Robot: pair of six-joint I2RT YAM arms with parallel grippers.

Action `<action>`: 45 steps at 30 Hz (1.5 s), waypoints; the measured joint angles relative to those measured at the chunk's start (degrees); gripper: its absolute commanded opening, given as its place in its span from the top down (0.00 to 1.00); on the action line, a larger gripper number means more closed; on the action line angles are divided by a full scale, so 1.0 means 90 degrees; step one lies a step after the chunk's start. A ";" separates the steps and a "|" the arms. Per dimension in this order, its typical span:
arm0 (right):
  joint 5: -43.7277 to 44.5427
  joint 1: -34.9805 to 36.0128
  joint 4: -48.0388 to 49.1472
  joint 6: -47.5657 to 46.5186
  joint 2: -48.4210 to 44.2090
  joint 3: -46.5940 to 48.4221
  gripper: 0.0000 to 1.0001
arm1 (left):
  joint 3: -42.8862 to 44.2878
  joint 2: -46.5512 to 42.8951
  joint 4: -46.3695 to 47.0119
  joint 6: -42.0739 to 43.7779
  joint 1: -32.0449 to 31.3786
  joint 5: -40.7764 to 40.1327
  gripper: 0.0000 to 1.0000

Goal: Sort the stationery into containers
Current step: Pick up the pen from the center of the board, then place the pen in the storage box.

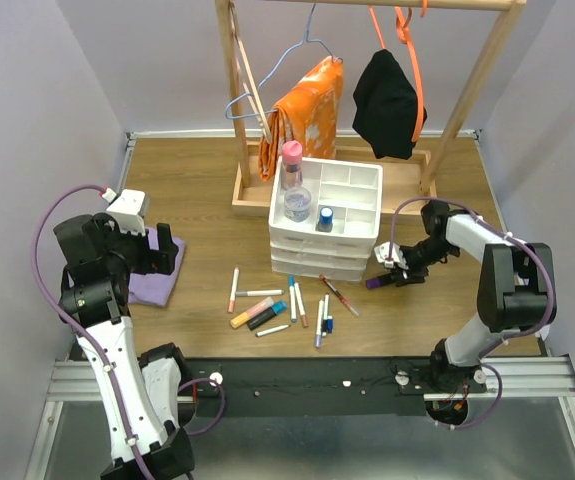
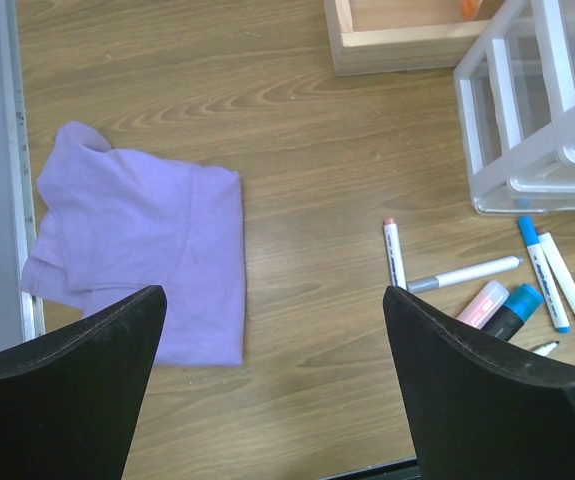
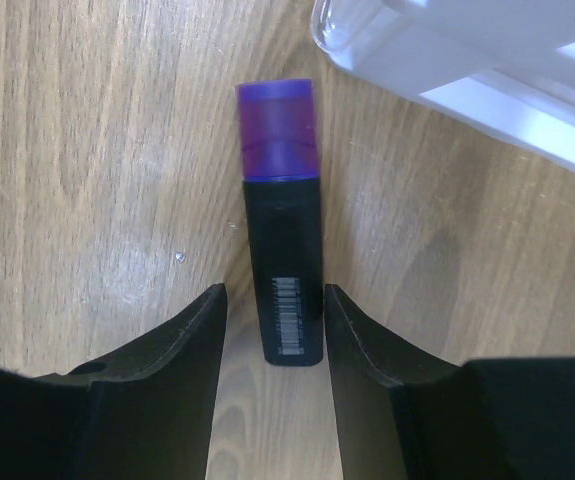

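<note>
A black marker with a purple cap (image 3: 282,240) lies on the wooden table just right of the white drawer unit (image 1: 324,250). My right gripper (image 3: 275,295) is open and low over it, its jaws straddling the marker's rear end: the right finger is against the marker and a small gap shows on the left. The top view shows this gripper (image 1: 392,272) and the marker (image 1: 378,283). Several pens (image 1: 277,305) lie loose in front of the unit. The divided tray (image 1: 367,175) on top holds a pink-capped bottle (image 1: 291,165) and a blue-capped bottle (image 1: 325,218). My left gripper (image 2: 274,300) hangs wide open and holds nothing.
A purple cloth (image 2: 137,260) lies at the left under my left arm. The wooden rack base (image 1: 252,195) stands behind the drawer unit, with orange fabric (image 1: 307,110) and black fabric (image 1: 387,100) hanging above. Grey walls close in the table on both sides.
</note>
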 measured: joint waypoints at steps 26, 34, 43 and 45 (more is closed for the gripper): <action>-0.0185 -0.0041 -0.2096 -0.0019 -0.3028 0.0282 0.92 | -0.0068 0.0051 0.0420 -0.0291 0.0204 0.0452 0.01; -0.1515 -0.0039 -0.2244 0.1967 -0.3177 0.2776 0.95 | -0.0214 0.0257 0.1071 -0.0576 0.0202 0.0726 0.01; -0.1817 0.0304 -0.0529 0.5229 -0.2176 0.4677 0.95 | -0.0571 0.0393 0.1865 -0.0947 0.0194 0.0862 0.01; -0.1690 0.0571 -0.0328 0.5557 -0.1872 0.4983 0.95 | -0.0631 0.0381 0.1926 -0.1008 0.0194 0.0865 0.01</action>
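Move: The purple-capped pen lies lengthwise between the right hand's open fingers: its middle is about 4 cm to the left, level fore and aft, and 1 cm below. The white drawer unit's middle stands some 20 cm left and 10 cm ahead of that hand, 5 cm higher; the red pen lies about 17 cm left and 5 cm back, 1 cm below. From the left hand, the purple-capped pen is roughly 57 cm right, 3 cm ahead and 25 cm below. The right fingers sink about 1 cm and pinch the purple-capped pen by its black end, then lift it some 35 cm. The hand draws back about 5 cm early in the rise, then swings forward and left towards the drawer unit, its left side tipping up and the wrist turning clockwise. The empty left hand, still open, eases about 4 cm forward. ##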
